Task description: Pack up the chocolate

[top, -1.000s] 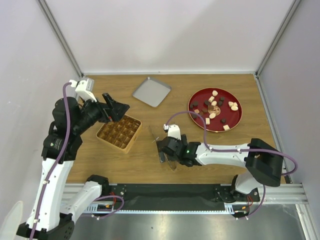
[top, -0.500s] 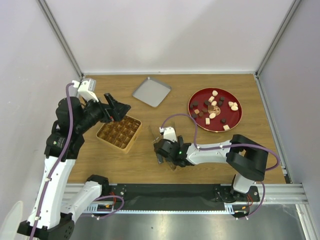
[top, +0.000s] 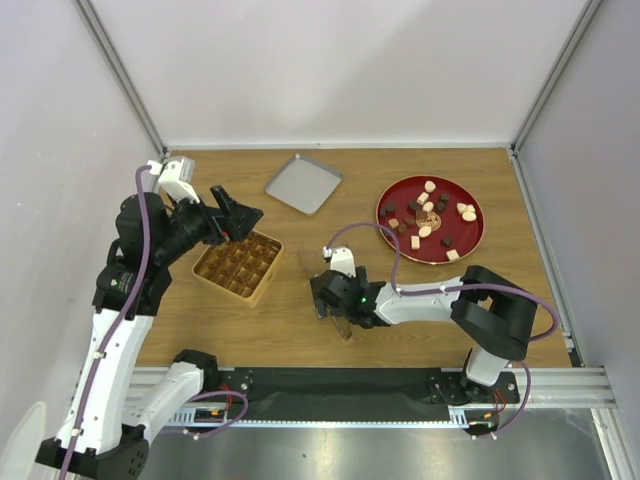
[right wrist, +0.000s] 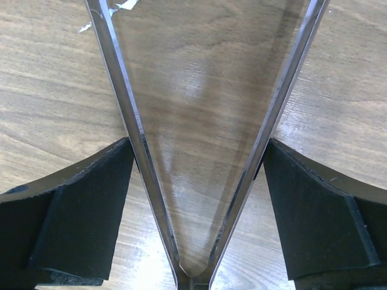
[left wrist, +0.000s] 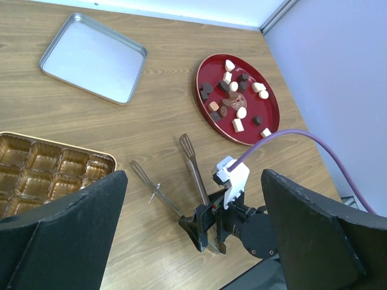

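Observation:
The chocolate (top: 428,207) lies as several dark, tan and cream pieces on a red plate (top: 478,238) at the back right, also seen in the left wrist view as chocolate (left wrist: 233,86) on the plate (left wrist: 201,77). Metal tongs (top: 308,265) lie flat on the table, spread in a V (right wrist: 124,103). My right gripper (top: 333,303) (right wrist: 198,145) is down over their hinge end, one finger touching each arm from outside. My left gripper (top: 236,214) (left wrist: 193,175) hangs wide open and empty above the gold compartment box (top: 238,265).
A silver tray (top: 303,183) (left wrist: 94,57) rests at the back centre. The gold box (left wrist: 48,172) has empty cells. The right arm's purple cable (left wrist: 302,136) loops over the table between tongs and plate. Walls close in on three sides.
My right gripper has settled lower over the tongs' hinge end and its fingers have drawn in against both arms. The left arm has barely moved, still open.

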Available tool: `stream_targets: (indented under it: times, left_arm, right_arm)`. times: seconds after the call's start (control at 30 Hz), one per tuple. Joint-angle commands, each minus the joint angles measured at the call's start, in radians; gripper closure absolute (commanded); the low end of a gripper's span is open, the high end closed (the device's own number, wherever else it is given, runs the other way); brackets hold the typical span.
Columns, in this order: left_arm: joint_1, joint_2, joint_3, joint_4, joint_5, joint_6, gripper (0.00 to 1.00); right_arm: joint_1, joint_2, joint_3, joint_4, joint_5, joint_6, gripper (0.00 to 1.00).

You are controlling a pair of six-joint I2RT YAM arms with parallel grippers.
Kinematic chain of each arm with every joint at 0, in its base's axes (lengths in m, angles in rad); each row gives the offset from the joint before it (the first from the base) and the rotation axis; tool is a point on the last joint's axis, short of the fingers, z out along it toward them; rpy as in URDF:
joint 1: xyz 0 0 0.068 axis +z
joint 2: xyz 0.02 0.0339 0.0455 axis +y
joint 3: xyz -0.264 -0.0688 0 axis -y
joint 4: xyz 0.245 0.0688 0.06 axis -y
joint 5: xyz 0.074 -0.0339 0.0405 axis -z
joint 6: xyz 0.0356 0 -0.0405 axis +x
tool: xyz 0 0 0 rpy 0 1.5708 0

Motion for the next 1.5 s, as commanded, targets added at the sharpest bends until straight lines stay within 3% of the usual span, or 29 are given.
stream_targets:
  times: [0.0, 0.17, 0.33, 0.57, 0.77, 0.93, 1.17, 1.47]
  left_arm:
    - [0.008, 0.005, -0.003, 0.037, 0.020, -0.023, 0.00]
    - [0.008, 0.002, 0.009, 0.036, 0.018, -0.020, 0.00]
    - [0.008, 0.001, 0.006, 0.027, 0.018, 0.012, 0.00]
    - [0.007, -0.010, -0.015, 0.040, 0.033, 0.011, 0.00]
    - [0.007, 0.001, -0.004, 0.045, 0.041, 0.011, 0.00]
    - [0.007, 0.007, -0.004, 0.051, 0.049, 0.008, 0.00]
    - [0.007, 0.014, -0.032, 0.060, 0.066, 0.011, 0.00]
    - [0.007, 0.018, -0.038, 0.053, 0.075, 0.028, 0.00]
  right_arm:
    - [-0.004, 0.018, -0.014, 0.028, 0.018, 0.002, 0.10]
    - [-0.009, -0.043, 0.028, -0.082, -0.004, -0.033, 0.20]
    - [-0.030, -0.218, 0.153, -0.250, -0.094, -0.166, 0.28]
    - [-0.125, -0.375, 0.319, -0.498, -0.186, -0.246, 0.31]
    - [-0.245, -0.462, 0.422, -0.614, -0.237, -0.295, 0.32]
    - [-0.508, -0.448, 0.465, -0.698, -0.310, -0.366, 0.36]
    - [-0.755, -0.355, 0.465, -0.755, -0.367, -0.407, 0.44]
    - [-0.820, -0.249, 0.490, -0.698, -0.343, -0.441, 0.51]
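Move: The tongs lie on the table in a V right under the right hand, their middle about 5 cm ahead and 1 cm left, with a pad beside each arm. From that hand the chocolate plate is roughly 26 cm ahead and 23 cm right, the brown mould box some 12 cm ahead and 22 cm left, and the white scrap 9 cm ahead and 5 cm left, all about table level. From the left hand the tongs are about 17 cm right, 2 cm ahead and 33 cm below. Straight up first, about 22 cm, the right hand lifts the tongs off the table while its fingers close steadily to about half open, squeezing the two arms together; then it swings right some 23 cm and forward about 11 towards the chocolate plate, sinking about 7 cm as it arrives, the wrist turning some 15 degrees clockwise and tipping slightly down. ##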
